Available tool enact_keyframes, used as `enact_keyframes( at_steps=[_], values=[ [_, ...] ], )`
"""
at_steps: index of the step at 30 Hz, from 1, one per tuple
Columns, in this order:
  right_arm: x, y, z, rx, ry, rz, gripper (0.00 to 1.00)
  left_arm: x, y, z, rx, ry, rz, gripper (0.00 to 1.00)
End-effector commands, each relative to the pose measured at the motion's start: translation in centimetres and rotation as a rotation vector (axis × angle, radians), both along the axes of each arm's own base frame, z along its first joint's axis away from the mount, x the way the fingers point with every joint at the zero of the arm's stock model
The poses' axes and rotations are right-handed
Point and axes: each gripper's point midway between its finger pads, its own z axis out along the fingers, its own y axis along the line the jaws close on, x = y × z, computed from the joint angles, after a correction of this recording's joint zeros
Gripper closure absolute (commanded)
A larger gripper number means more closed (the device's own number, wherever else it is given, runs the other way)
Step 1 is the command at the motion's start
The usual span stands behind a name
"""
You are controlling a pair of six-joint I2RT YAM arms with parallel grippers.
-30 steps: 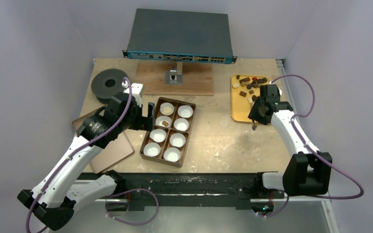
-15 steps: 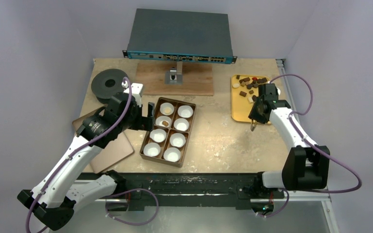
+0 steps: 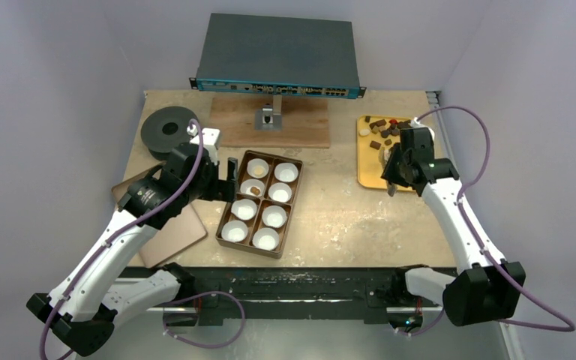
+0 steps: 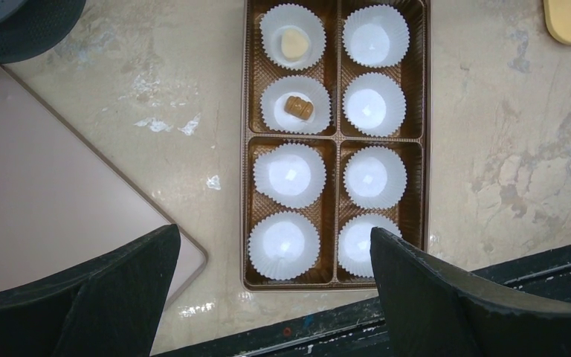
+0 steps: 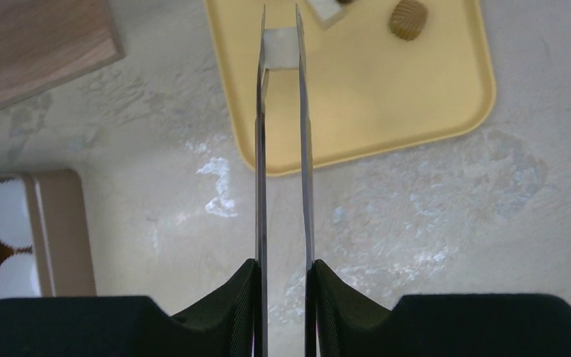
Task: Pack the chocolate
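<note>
The brown box (image 3: 298, 196) holds white paper cups. Two cups at its far left hold chocolate: a cream piece (image 4: 293, 43) and a tan piece (image 4: 297, 106). My left gripper (image 4: 273, 238) is open and empty above the box's left edge; it also shows in the top view (image 3: 231, 174). More chocolate (image 3: 381, 129) lies at the far end of the yellow tray (image 3: 367, 169). My right gripper (image 5: 279, 44) is shut on metal tongs that pinch a cream-white chocolate block (image 5: 280, 49) over the tray (image 5: 386, 97). A cream piece (image 5: 326, 11) and a tan piece (image 5: 407, 18) lie just beyond it.
A pink-tan flat lid (image 4: 44, 171) lies left of the box. A black roll (image 3: 169, 129) sits at the far left. A wooden board (image 3: 270, 124) and a grey network switch (image 3: 277, 56) stand at the back. The table's front rail (image 3: 307, 281) is below.
My right arm has lifted its gripper a little, still over the tray. The left arm has not moved.
</note>
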Motion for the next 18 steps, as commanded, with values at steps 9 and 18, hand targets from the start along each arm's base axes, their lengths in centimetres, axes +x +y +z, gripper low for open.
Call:
enact_keyframes(
  at_steps=[9,18],
  values=[
    [-1.4,12.3,4.9,0.133,-0.084,0.286,0.75,0.9,1.0,1.0,0.016,-0.053,0.064,0.00],
    [-2.2,20.9,5.7,0.156,-0.083,0.462,0.76,1.4,1.7,-0.5,0.062,-0.042,0.097,0.00]
  ],
)
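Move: From the right hand, which holds the tongs with a white chocolate piece in their tips, the chocolate box's middle lies about 38 cm to the left, 5 cm back and 15 cm below. Its empty far-right cup is roughly 31 cm left and 5 cm ahead, the cup with the brown chocolate 41 cm left and level with it; the yellow tray's middle is 11 cm ahead and 2 cm right. From the left hand the box's middle is some 9 cm right, 3 cm ahead and 22 cm below. Leftward and fast, the right arm swings the tongs about 18 cm away from the yellow tray towards the chocolate box, rising a little as it goes. The wrist turns some 25 degrees counter-clockwise, and the fingers keep their grip on the tongs, which still pinch the white piece. ##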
